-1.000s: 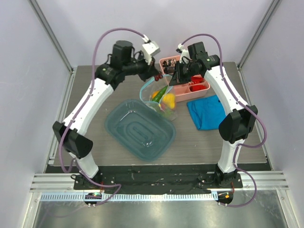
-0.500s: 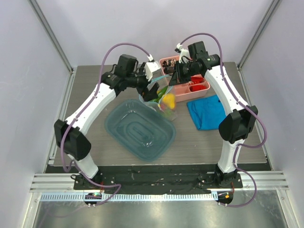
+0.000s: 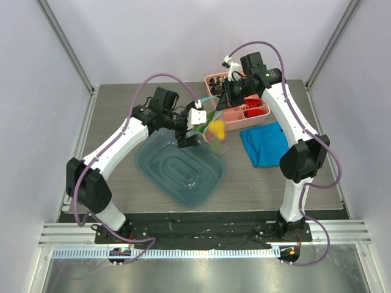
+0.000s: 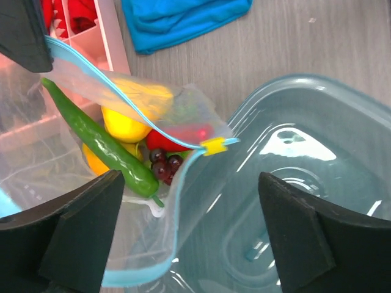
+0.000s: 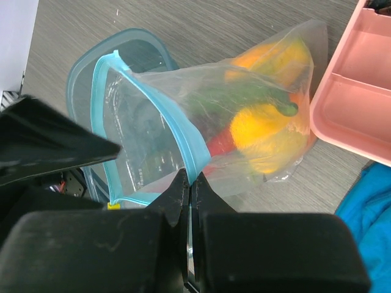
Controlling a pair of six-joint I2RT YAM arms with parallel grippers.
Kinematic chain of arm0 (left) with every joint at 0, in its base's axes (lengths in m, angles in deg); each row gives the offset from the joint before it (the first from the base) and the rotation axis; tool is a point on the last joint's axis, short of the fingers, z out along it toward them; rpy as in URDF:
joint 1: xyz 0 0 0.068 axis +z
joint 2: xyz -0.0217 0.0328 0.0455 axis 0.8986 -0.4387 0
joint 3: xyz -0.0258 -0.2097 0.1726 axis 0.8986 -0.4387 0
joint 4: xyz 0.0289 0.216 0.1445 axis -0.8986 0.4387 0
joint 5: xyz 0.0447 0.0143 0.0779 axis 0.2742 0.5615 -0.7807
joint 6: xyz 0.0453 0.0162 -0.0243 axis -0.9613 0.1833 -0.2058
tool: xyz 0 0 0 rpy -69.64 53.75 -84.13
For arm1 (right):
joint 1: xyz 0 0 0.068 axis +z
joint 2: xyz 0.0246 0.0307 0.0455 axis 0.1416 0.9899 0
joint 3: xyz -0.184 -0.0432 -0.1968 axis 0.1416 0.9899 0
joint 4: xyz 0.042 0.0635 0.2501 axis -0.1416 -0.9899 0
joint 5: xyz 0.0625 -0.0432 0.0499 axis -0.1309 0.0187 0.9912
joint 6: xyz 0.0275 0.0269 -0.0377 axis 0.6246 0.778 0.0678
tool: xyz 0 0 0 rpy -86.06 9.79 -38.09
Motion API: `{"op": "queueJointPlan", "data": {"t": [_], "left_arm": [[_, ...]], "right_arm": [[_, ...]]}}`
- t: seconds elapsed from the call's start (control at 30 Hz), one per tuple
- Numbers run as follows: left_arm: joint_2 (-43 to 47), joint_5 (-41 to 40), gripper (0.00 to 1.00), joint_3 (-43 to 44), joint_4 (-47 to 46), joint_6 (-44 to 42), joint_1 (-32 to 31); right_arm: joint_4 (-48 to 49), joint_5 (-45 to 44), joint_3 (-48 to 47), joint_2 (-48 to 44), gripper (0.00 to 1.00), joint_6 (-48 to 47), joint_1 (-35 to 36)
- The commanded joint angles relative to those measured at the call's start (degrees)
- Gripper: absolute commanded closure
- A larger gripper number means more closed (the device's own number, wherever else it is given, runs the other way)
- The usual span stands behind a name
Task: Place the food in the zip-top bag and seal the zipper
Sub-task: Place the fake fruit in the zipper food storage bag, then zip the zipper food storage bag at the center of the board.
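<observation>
The clear zip-top bag (image 3: 212, 130) hangs tilted over the far rim of the teal tray, held up by one corner. My right gripper (image 5: 190, 180) is shut on its light blue zipper (image 5: 177, 135), and the mouth gapes open. The food is inside the bag: a long green piece (image 4: 104, 146), a yellow pear (image 4: 122, 125), dark cherries (image 4: 164, 165) and something red (image 4: 183, 135). A yellow slider (image 4: 213, 146) sits on the zipper (image 4: 122, 101). My left gripper (image 4: 190, 178) stands open beside the bag's mouth, above the tray, holding nothing; from above it (image 3: 189, 139) hangs just left of the bag.
The teal translucent tray (image 3: 180, 168) lies mid-table under the left gripper. A pink divided box (image 3: 247, 113) with red and dark items stands at the back right. A folded blue cloth (image 3: 266, 143) lies to the bag's right, near the right arm.
My left gripper let go of the dark cherries over the bag's mouth, opened wide, and swung from the far side down toward the tray. The right gripper kept its hold on the zipper.
</observation>
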Motion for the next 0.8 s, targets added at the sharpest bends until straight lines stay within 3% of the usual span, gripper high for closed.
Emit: {"op": "queueJointPlan", "data": {"t": [0.0,0.13,0.33,0.37,0.43,0.5,0.53,0.63,0.67,0.77], "left_arm": [[-1.13,-0.07,0.1,-1.79,-4.58,-6.03,-1.14],[-0.52,-2.18,0.34,-4.95,-4.65,-12.45,-2.63],[0.71,0.89,0.8,-6.71,-8.07,-5.79,-3.6],[1.15,0.89,0.92,-7.15,-11.22,-3.34,-4.04],[1.41,0.45,1.0,-8.47,-14.49,-0.34,-5.44],[1.07,-0.25,1.0,-9.09,-21.34,6.21,-6.15],[0.54,-0.51,1.0,-8.31,-23.1,8.18,-6.24],[-2.71,-2.35,1.0,-4.46,-26.36,17.58,-6.24],[-3.41,-2.54,1.0,-3.48,-26.54,19.25,-6.15],[-5.44,-1.84,1.0,-1.28,-28.91,24.36,-6.24]], "right_arm": [[0.38,0.68,-3.06,-0.7,0.99,-2.88,1.69],[-0.5,-0.46,-4.47,-0.34,0.99,-4.12,2.48],[0.12,-0.73,-4.38,0.18,0.99,-4.29,3.19],[0.29,-0.73,-4.82,0.44,0.99,-4.21,3.27],[0.82,-0.73,-6.65,1.59,0.99,-4.29,3.54],[1.0,-0.73,-8.5,2.55,0.96,-4.29,3.54],[0.73,-1.43,-10.69,2.64,0.91,-4.29,3.45],[0.64,-3.54,-10.29,-0.76,0.54,-8.5,1.7],[2.12,-3.54,-8.7,-2.35,0.32,-9.38,-0.13],[8.52,-2.49,3.23,-10.78,0.25,-11.49,-2.52]]}}
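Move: The bag's zip corner with its yellow slider lies just beyond the open left fingers: about 3 cm to the right, 1 cm back and 4 cm below. From that hand the yellow pear in the bag is roughly 7 cm right, 4 cm ahead and 11 cm down; the empty dish's middle is some 7 cm left, 11 cm back and 15 cm down. From the right hand, shut on the zip rim, the slider is about 10 cm back, 6 cm left and 6 cm below. The zip corner beside the yellow slider is pinched by the left hand, which sinks about 4.5 cm onto it, shuts from wide open, then pulls to the right some 4 cm while rising again. The right hand, still gripping the rim, first eases 2 cm left, then opens and lets go as it moves about 2.5 cm forward and slightly up and right. ##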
